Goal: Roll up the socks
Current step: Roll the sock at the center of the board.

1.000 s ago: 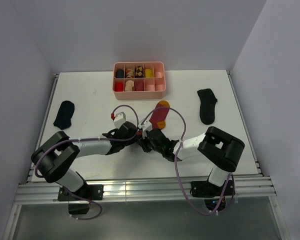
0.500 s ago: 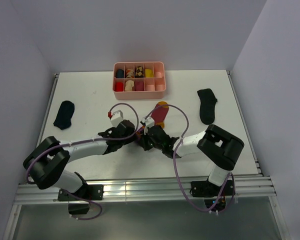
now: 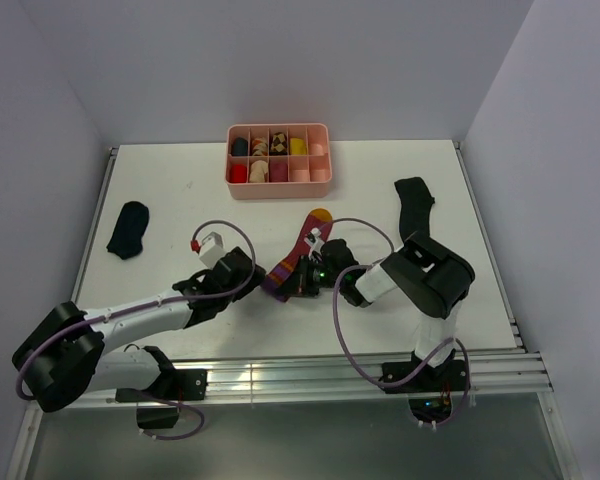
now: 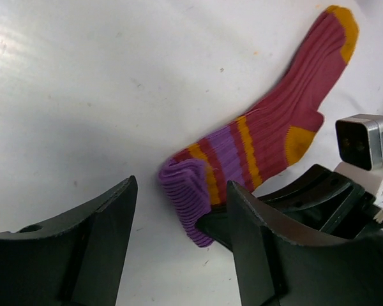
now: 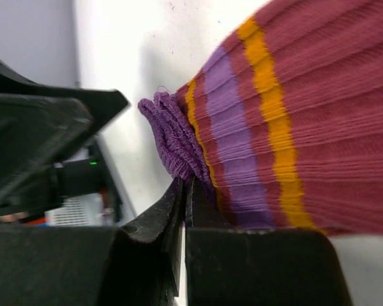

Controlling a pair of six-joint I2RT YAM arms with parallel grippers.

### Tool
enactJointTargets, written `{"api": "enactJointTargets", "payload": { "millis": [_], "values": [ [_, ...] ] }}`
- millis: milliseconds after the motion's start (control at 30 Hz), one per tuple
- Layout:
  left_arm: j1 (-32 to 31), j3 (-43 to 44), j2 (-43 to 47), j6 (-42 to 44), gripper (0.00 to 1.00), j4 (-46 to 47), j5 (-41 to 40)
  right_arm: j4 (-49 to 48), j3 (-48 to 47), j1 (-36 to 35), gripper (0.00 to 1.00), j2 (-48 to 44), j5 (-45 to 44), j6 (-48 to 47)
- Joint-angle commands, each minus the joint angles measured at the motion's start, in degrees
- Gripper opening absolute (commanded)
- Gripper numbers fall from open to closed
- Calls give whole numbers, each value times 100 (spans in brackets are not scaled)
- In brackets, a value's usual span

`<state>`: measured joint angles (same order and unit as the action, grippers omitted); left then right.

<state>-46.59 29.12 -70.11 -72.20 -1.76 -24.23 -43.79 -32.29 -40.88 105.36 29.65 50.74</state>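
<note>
A purple-and-maroon striped sock (image 3: 302, 250) lies aslant on the white table, orange toe far, its folded purple cuff (image 4: 186, 194) near. My right gripper (image 3: 294, 286) is shut, its fingertips (image 5: 185, 188) pinching that cuff's edge from the right. My left gripper (image 3: 248, 272) stands open just left of the cuff. In its wrist view the cuff sits ahead of the gap between the black fingers (image 4: 96, 236), touching neither. One black sock (image 3: 128, 228) lies at far left. Another black sock (image 3: 412, 198) lies at right, partly behind the right arm.
A pink divided tray (image 3: 320, 180) holding rolled socks stands at the back middle. Grey walls close in the table on three sides. Both arms' cables loop over the near half of the table.
My left gripper opened and drew back left, away from the striped sock. My right gripper shut on the cuff, and its arm swung round to reach from the right.
</note>
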Motion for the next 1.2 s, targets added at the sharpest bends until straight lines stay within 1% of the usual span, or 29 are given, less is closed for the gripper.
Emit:
{"api": "enactJointTargets", "payload": {
  "millis": [0,67,233,300,400,433,500,600,633,667,700,733,767,800,833,867,933,967,1000,1033,1067,1100,1167],
  "values": [
    [-17,-170,-91,-522,63,123,137,-270,267,115,0,484,577,884],
    [-17,-240,-152,-619,63,456,216,-323,232,142,0,590,603,920],
    [-17,-144,-547,-689,61,510,252,-586,258,168,0,837,656,1078],
    [-17,-126,-697,-742,60,579,208,-701,285,186,0,916,691,1166],
    [-17,-144,-855,-778,54,686,173,-806,311,221,0,986,709,1227],
    [-17,-118,-916,-786,50,625,147,-824,320,230,0,986,726,1236],
    [-17,-65,-1066,-786,47,607,190,-842,320,239,0,986,727,1219],
    [-17,14,-1259,-778,37,607,304,-701,294,239,0,916,656,1096],
    [-17,40,-1303,-760,31,502,331,-614,285,239,0,881,621,1052],
    [-17,136,-1365,-743,28,440,340,-570,285,239,0,811,578,965],
    [-17,181,-1383,-716,17,353,357,-517,276,239,0,750,560,894],
    [-8,234,-1392,-673,13,256,349,-360,241,239,1,688,533,807],
    [-17,382,-1400,-637,10,-58,331,-306,232,230,5,505,429,571],
    [-17,479,-1418,-524,2,-218,314,-227,232,230,9,399,367,447],
    [-17,602,-1444,-453,0,-394,287,-96,232,221,13,267,314,306],
    [-17,899,-1523,-374,0,-865,209,-60,258,221,22,-39,235,35],
    [-17,1199,-1655,-128,0,-1281,182,324,276,151,32,-392,-107,-308],
    [-17,1505,-1786,-49,0,-1474,164,484,276,107,41,-768,-274,-728],
    [-8,1639,-1857,117,0,-1790,173,659,276,-15,45,-954,-658,-950],
    [-8,1901,-2014,197,0,-1923,155,1027,250,-103,49,-1139,-862,-1413],
    [-8,2017,-2077,268,1,-2038,155,1213,232,-191,55,-1480,-1082,-1627],
    [-8,2131,-2147,390,0,-2256,173,1380,250,-401,57,-1657,-1684,-1811],
    [-8,2412,-2340,505,0,-2416,190,1636,311,-665,62,-2122,-2285,-2295]
  ]
}}
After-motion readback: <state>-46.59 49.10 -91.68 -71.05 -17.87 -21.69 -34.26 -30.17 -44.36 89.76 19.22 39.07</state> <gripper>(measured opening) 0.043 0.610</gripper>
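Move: The rolled purple cuff lies about 3 cm to the left gripper's right, 1 cm back and some 5 cm below it. The heel is roughly 6 cm ahead and 10 cm right of that gripper, the toe about 14 cm ahead and 12 cm right. The right gripper already pinches the cuff's near-right end, with the cuff's middle about 1 cm ahead and 1 cm left of its pads. Bring the left gripper down about 4 cm and slightly right onto the far-left end of the cuff, and shut the fingers on it. Meanwhile keep the right pinch, tilting that wrist some 10 degrees; once the left grips, open the right fingers, let go and lift about 4 cm. Then ease the left forward and right, rolling its left side up and tipping it down. ##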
